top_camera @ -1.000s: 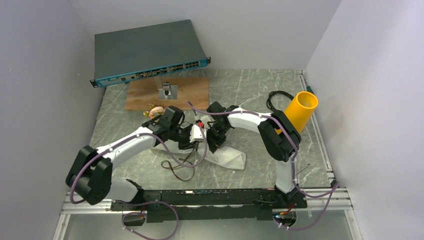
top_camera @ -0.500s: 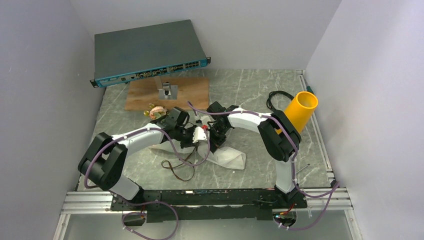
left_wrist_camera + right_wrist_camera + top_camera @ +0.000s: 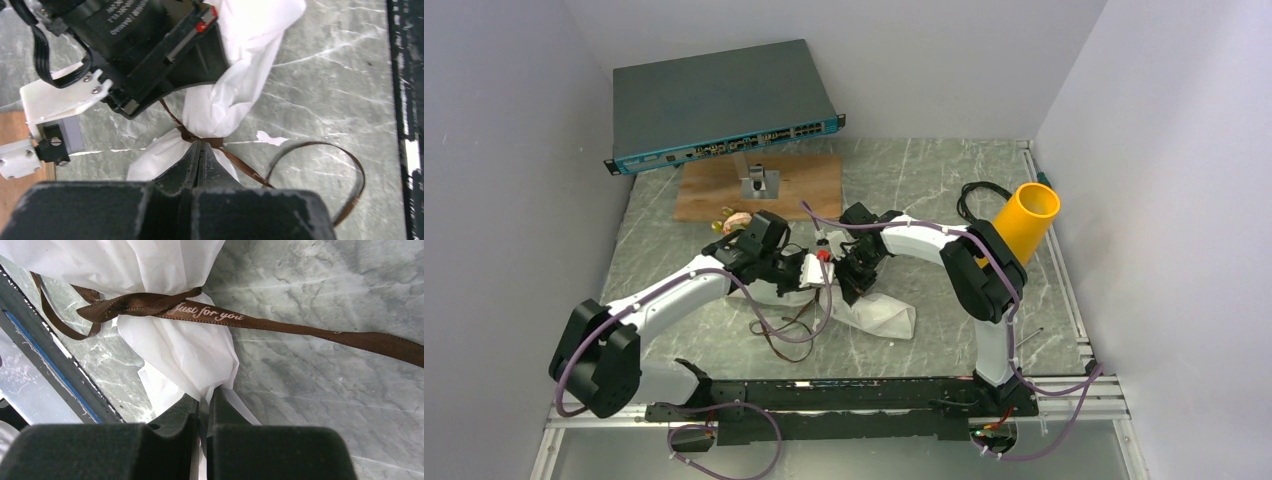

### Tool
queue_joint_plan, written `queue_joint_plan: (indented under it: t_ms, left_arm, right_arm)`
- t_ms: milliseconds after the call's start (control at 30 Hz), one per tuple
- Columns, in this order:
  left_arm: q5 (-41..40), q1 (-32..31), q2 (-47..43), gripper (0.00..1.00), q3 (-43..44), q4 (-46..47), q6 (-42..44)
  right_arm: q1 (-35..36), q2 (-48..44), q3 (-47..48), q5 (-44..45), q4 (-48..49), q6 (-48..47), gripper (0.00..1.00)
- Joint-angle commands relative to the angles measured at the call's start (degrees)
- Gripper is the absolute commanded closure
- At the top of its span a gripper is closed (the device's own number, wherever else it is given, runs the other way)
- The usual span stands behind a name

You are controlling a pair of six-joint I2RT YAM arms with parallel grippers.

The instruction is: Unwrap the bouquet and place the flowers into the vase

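The bouquet lies mid-table, its white paper tied with a thin brown ribbon. A pink rose peeks out behind the left arm; small yellow flowers show beside it. My left gripper is shut, its tips empty above the ribbon at the knot round the paper. My right gripper is shut on a fold of the paper, just below the printed ribbon. From above, the left gripper and right gripper sit close together. The yellow vase stands tilted at the right.
A grey network switch leans at the back left above a wooden board with a small metal stand. A black cable curls beside the vase. White walls close in on three sides; a metal rail runs along the front.
The left gripper's jaws have gone from partly open to shut above the ribbon knot, and the left arm's elbow has swung back down and left. The right arm has held still.
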Motion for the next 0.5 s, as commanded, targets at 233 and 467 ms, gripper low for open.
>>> queue_joint_plan:
  t_ms: [233,467]
  left_arm:
    - [0.86,-0.6,0.28,0.52,0.52,-3.19,-1.42]
    - [-3.48,-0.63,7.96,0.43,1.92,1.77,-2.68]
  right_arm:
    - [-0.45,4.57,-2.92,8.06,1.29,-0.13,1.0]
    - [-0.5,4.72,-2.81,8.14,1.16,-0.2,1.0]
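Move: The left hand, shut and apparently empty, hovers over the brown ribbon's knot round the white wrapper: the knot is some 8 cm below, 2 cm to its right, neither ahead nor back. From this hand the ribbon loop lies about 10 cm back and 5 cm left, the flower heads about 13 cm ahead and 17 cm left. From the right hand, the knot is roughly 6 cm left, 2 cm ahead and 1 cm higher. Easing back about 2 cm above the wrapper, the left hand then sinks nearly 4 cm towards the ribbon at the knot, creeping forward again a little. On the way its fingers open from shut to a bit over half, and the wrist tilts less than 10 degrees. The right hand stays put, still pinching the paper beside the knot. ##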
